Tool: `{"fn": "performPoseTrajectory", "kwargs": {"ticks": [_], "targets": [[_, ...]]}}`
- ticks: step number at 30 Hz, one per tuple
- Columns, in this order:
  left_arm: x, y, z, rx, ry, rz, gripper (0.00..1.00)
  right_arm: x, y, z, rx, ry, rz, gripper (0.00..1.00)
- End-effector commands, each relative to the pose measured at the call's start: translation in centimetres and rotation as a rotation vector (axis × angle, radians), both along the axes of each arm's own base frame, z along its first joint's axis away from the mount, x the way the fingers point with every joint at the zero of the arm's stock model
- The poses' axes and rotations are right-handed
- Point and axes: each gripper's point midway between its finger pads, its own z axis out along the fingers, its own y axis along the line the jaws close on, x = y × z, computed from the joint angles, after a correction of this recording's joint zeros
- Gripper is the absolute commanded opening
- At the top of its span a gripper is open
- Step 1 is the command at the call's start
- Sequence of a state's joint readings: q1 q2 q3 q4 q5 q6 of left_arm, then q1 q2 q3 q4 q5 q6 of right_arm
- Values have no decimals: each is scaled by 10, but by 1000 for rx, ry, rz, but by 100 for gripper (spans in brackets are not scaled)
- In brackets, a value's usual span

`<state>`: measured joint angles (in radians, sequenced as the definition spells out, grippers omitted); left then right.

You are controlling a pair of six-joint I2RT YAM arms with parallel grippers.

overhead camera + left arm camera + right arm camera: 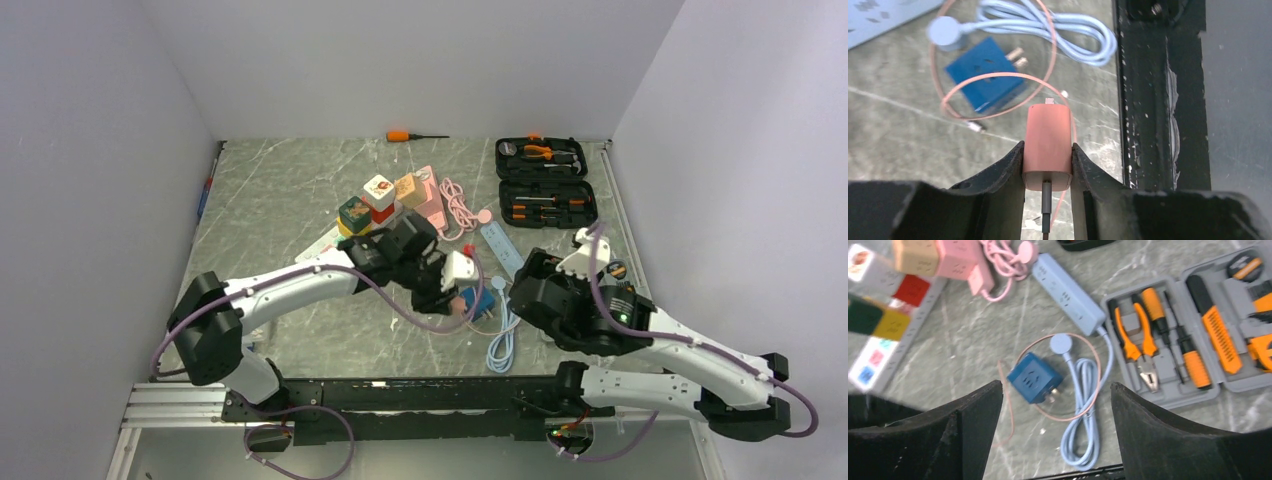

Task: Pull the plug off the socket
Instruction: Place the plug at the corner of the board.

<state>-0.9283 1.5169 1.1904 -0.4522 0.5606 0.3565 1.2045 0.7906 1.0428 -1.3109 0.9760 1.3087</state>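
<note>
A salmon-pink plug (pixel 1048 127) with a thin pink cable sits between the fingers of my left gripper (pixel 1048 146), which is shut on it a little above the table. Its metal tip points forward and touches nothing. The blue cube socket (pixel 985 75) lies on the table apart from the plug, two prongs showing, with the pink cable looped round it. From the right wrist the socket (pixel 1034 377) lies below my right gripper (pixel 1055 385), whose jaws stand open and empty above the table. From above, the socket (pixel 478 302) lies between the two grippers.
A light-blue power strip (pixel 1068 292) and its coiled cable (pixel 1083 410) lie right of the socket. An open tool case (pixel 1193 330) sits further right. Coloured cubes and a pink strip (pixel 385 205) are behind. The black front rail (pixel 1158 100) is close.
</note>
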Motion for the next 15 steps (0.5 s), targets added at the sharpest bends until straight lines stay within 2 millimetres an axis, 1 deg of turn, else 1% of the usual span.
{"fn": "performPoseTrajectory", "kwargs": {"ticks": [1, 3, 6, 7, 12, 15], "targets": [[-17, -13, -21, 21, -105, -138, 2, 11, -9, -7, -147, 16, -38, 83], [-27, -20, -28, 23, -124, -190, 2, 21, -6, -9, -123, 0, -27, 87], [-42, -28, -45, 36, -174, -289, 3, 41, -12, -8, -75, -27, -43, 96], [-43, -31, -54, 50, -177, -305, 4, 47, -13, -9, -65, -28, -37, 99], [-34, -48, -79, 88, -179, -327, 4, 70, -21, -7, -82, -13, -49, 100], [-32, -58, -88, 90, -184, -363, 6, 78, -19, -6, -66, -20, -43, 100]]}}
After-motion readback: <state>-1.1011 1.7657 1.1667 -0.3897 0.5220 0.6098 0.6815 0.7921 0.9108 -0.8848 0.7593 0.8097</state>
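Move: The pink plug is already in the left hand; the bare patch of tabletop it is lowered over lies about 5 cm back, 4 cm to the right and some 14 cm below. The blue cube is roughly 4 cm ahead and 6 cm right of that hand, the round blue plug 8 cm ahead and 10 cm right, the blue cord coil 3 cm back and 10 cm right. From the right hand the patch is about 5 cm back, 11 cm left and 21 cm below. The pink plug, still gripped in the left fingers, goes down about 10 cm in all, drawn back some 4 cm and a little right past the near side of the blue cube, then almost straight down as the wrist turns about 20 degrees clockwise. The empty right hand moves forward and to its right, away from the patch, and spreads its fingers fully. ##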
